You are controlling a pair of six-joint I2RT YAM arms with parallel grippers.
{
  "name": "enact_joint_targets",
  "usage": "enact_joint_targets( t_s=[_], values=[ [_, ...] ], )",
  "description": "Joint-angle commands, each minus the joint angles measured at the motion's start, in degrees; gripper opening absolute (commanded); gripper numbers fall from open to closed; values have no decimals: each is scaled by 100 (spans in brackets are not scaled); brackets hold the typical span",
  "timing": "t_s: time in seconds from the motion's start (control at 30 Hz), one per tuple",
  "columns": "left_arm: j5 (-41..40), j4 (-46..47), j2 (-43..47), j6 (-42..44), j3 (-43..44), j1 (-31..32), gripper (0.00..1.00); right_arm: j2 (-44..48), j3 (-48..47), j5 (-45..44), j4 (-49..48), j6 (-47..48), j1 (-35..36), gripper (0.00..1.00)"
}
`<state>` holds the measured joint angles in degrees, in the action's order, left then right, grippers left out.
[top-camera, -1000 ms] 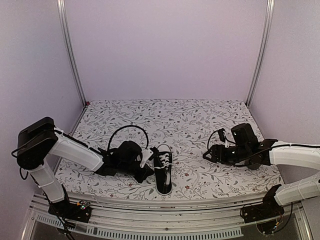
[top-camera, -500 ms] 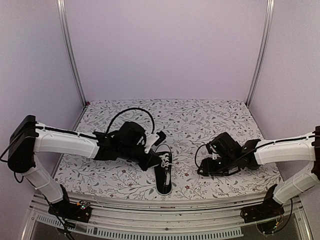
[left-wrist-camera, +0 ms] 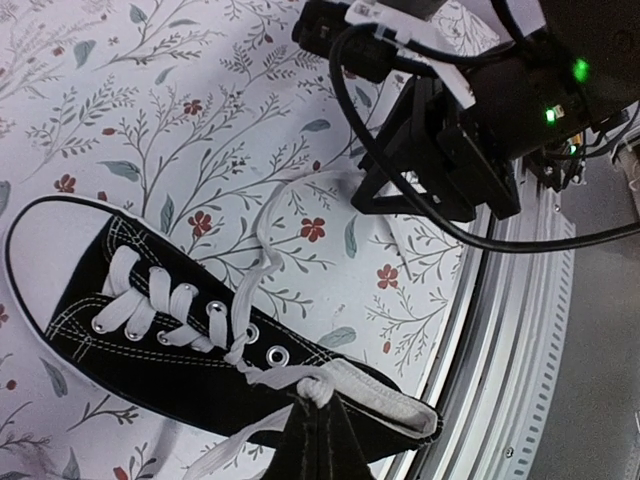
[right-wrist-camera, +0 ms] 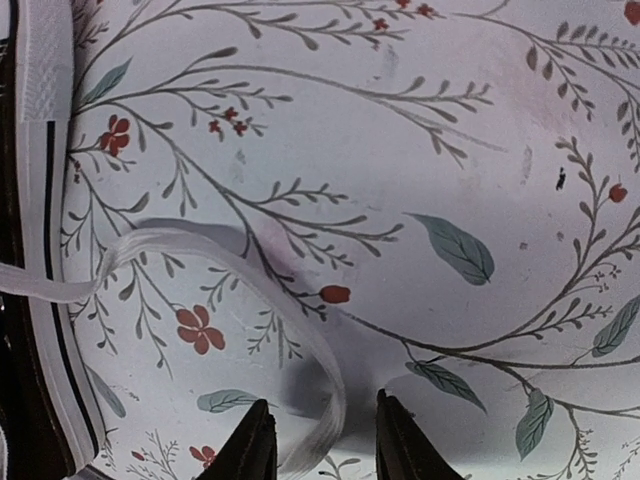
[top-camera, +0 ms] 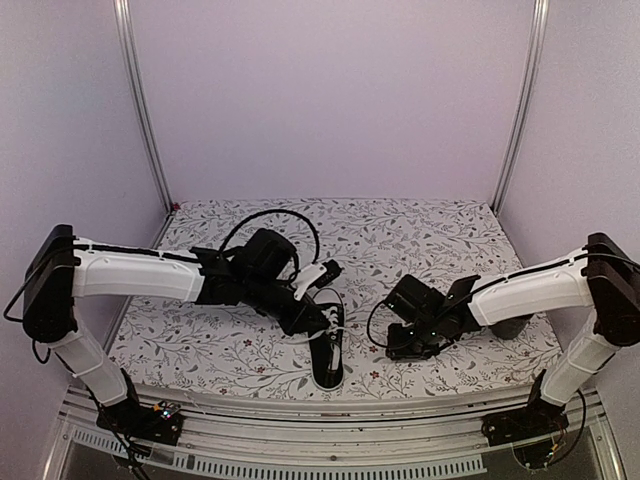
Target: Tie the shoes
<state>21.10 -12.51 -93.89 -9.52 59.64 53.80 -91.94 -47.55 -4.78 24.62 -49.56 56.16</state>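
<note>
The black shoe [top-camera: 327, 345] with a white sole lies near the table's front edge, toe away from me. My left gripper [top-camera: 312, 325] is shut on a bunched white lace [left-wrist-camera: 318, 392] at the shoe's [left-wrist-camera: 150, 340] ankle opening. The other lace end [right-wrist-camera: 250, 265] runs from the shoe's eyelets in a loop across the cloth. My right gripper [right-wrist-camera: 320, 440] is low over the cloth just right of the shoe, open. That lace passes between its fingertips [right-wrist-camera: 250, 445], nearer the left one, and is not pinched. In the top view the right gripper [top-camera: 392, 340] is a short way from the shoe.
The floral tablecloth [top-camera: 400, 240] covers the table. A metal rail [top-camera: 400, 405] runs along the front edge close to the shoe's heel. Black cables loop above both wrists. A dark rounded thing [top-camera: 512, 326] shows under my right forearm.
My left gripper has carried the lace right and slightly back, over the shoe's opening. My right arm has swung left toward the shoe, dropped to the cloth, and its jaws have narrowed around the loose lace.
</note>
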Motion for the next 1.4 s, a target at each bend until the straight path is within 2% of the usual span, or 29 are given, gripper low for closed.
enact_joint_targets(
  t_s=[0.0,0.17,0.23,0.4,0.53,0.67,0.8,1.1,1.2,1.3,1.37],
  values=[
    [173,188,180,178,-141,-115,0,-237,-157,-333,340,-259,73,31],
    [93,159,266,275,-172,-163,0,-41,186,-381,170,-576,26,7],
    [122,153,266,299,-172,-168,0,245,351,-310,-25,-555,-101,3],
    [265,203,246,213,-138,-219,0,1128,557,203,-924,4,-793,2],
    [495,349,318,-168,-150,-303,0,1253,202,1001,-1815,599,-1267,2],
    [766,492,453,-607,-110,-303,0,581,-652,1497,-2040,1050,-1303,2],
    [887,598,564,-864,-127,-312,0,-197,-1171,2301,-2598,1121,-1273,2],
    [1072,549,400,-643,-226,-316,0,-1731,-2286,3205,-3210,1143,-691,2],
    [939,409,360,-481,-198,-316,0,-2011,-2459,3242,-3319,1059,-586,2],
    [475,228,392,-438,-228,-304,0,-1979,-2384,3028,-3350,1019,-571,2],
    [40,250,510,-713,-354,-289,5,-1847,-2270,2837,-3334,1022,-577,2]
  ],
)
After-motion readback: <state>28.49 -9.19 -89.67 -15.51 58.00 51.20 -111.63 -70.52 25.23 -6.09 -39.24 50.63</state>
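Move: The loose end of the right-hand lace lies between my right hand's open fingers, about 1 cm below the hand point. The shoe's middle is some 14 cm to the left of that hand and 3 cm ahead, toe pointing away from me. My left hand is shut over the shoe, whose middle is about 2 cm ahead of it and 8 cm down. The right lace end lies about 15 cm to its right, level with it fore and aft, and 11 cm down. I close my right fingers on the lace lying between them, drag it about 3 cm to the right, then swing it up and forward and across to the left, around the far side of my left hand. I come down a few centimetres at the end and finish nearly 20 cm to the left, rolled close to 40 degrees. My left fingers stay shut, rising about 4 cm. ##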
